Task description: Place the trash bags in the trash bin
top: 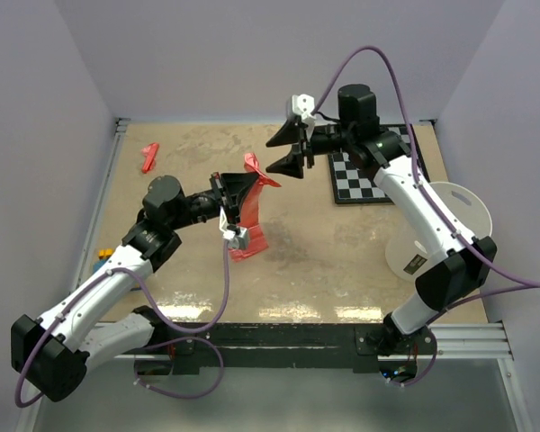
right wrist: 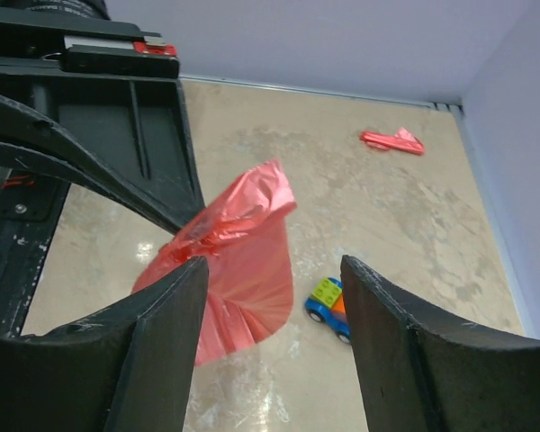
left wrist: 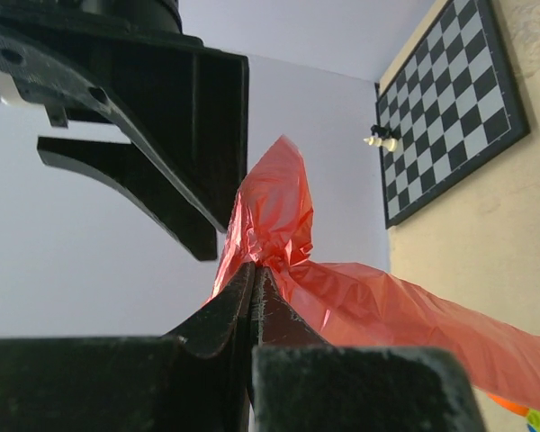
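A thin red-pink trash bag point(top: 248, 241) hangs above the middle of the table, and my left gripper point(top: 248, 184) is shut on its bunched upper part. In the left wrist view the jaws point(left wrist: 256, 270) pinch the film, which trails off to the right as the bag point(left wrist: 378, 310). My right gripper point(top: 272, 155) stands open just right of the bag's top tuft, with nothing between its fingers. In the right wrist view the bag point(right wrist: 247, 256) shows beyond the open gripper point(right wrist: 272, 263). The white trash bin point(top: 472, 211) stands at the right edge, partly hidden behind the right arm.
A black-and-white checkerboard point(top: 364, 180) lies at the back right with small chess pieces point(left wrist: 381, 138) on it. A small piece of red plastic film lies at the back left. A toy car point(right wrist: 328, 306) sits on the table near the left wall.
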You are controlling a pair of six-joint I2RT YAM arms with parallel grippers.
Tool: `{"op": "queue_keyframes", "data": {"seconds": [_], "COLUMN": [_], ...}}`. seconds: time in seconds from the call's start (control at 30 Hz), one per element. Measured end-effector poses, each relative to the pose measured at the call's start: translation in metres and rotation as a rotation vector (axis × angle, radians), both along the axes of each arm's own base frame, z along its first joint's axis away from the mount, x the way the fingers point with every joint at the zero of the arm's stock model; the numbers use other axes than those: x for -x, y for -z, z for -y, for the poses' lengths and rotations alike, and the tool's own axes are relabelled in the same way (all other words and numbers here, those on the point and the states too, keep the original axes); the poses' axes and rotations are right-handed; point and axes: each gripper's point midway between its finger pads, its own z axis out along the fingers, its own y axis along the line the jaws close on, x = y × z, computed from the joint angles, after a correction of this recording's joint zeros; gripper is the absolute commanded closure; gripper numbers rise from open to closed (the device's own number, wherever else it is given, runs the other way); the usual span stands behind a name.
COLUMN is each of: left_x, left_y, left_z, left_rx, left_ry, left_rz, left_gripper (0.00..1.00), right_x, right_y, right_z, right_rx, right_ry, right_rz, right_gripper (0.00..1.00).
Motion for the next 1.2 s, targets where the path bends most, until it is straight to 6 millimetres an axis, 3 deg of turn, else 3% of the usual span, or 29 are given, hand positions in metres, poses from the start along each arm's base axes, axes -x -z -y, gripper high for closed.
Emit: {"op": "queue_keyframes", "data": {"seconds": [0.13,0.43,0.8,0.97,1.13,1.2], "left_x": [0.003,0.005,-0.002,-0.007,-0.009,-0.011], "left_y": [-0.005,-0.02,-0.024,-0.023,-0.021,-0.02], "left_z": [-0.001,-0.001,0.0,0.001,0.0,0.0], "left_rx": [0.005,0.034,0.051,0.049,0.042,0.041], "left_ry": [0.003,0.001,-0.022,-0.033,-0.044,-0.05], "left_rz": [0.058,0.137,0.163,0.166,0.17,0.166], "left_gripper": [1.0,1.0,1.0,1.0,1.0,1.0], "right_x": [0.012,0.012,0.017,0.018,0.019,0.019], "right_y": [0.006,0.004,0.017,0.009,0.008,0.009], "right_z": [-0.013,-0.019,-0.029,-0.03,-0.029,-0.029], "right_rx": [0.017,0.029,0.052,0.043,0.044,0.046], "right_ry": [-0.057,-0.113,-0.17,-0.174,-0.177,-0.176], "right_rz": [0.012,0.026,-0.018,-0.007,-0.01,-0.011], "right_gripper": [0.41,0.46,0.58,0.73,1.0,1.0]}}
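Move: The free, gathered end of the red trash bag, sticking out of the left gripper's shut fingers, lies some 3 cm back, 3 cm to the left and 3 cm below the open right hand; the left gripper stands about 4 cm back, 6 cm left and 3 cm below. The toy car is on the table, roughly 13 cm ahead, 8 cm left and 34 cm below. From the left hand that bag end is about 3 cm right and 1 cm ahead, level in height. The right hand eases left and back, about 3 cm and 2 cm and slightly down, turning some 10 degrees counter-clockwise, and its wide-open fingers close almost fully, mostly late in the reach, to pinch the bag's gathered end just beyond the left fingertips. Meanwhile the left hand keeps its grip on the bag and lifts it about 2 cm towards the right gripper, rolling some 10 degrees, then drifts about 1 cm forward. ##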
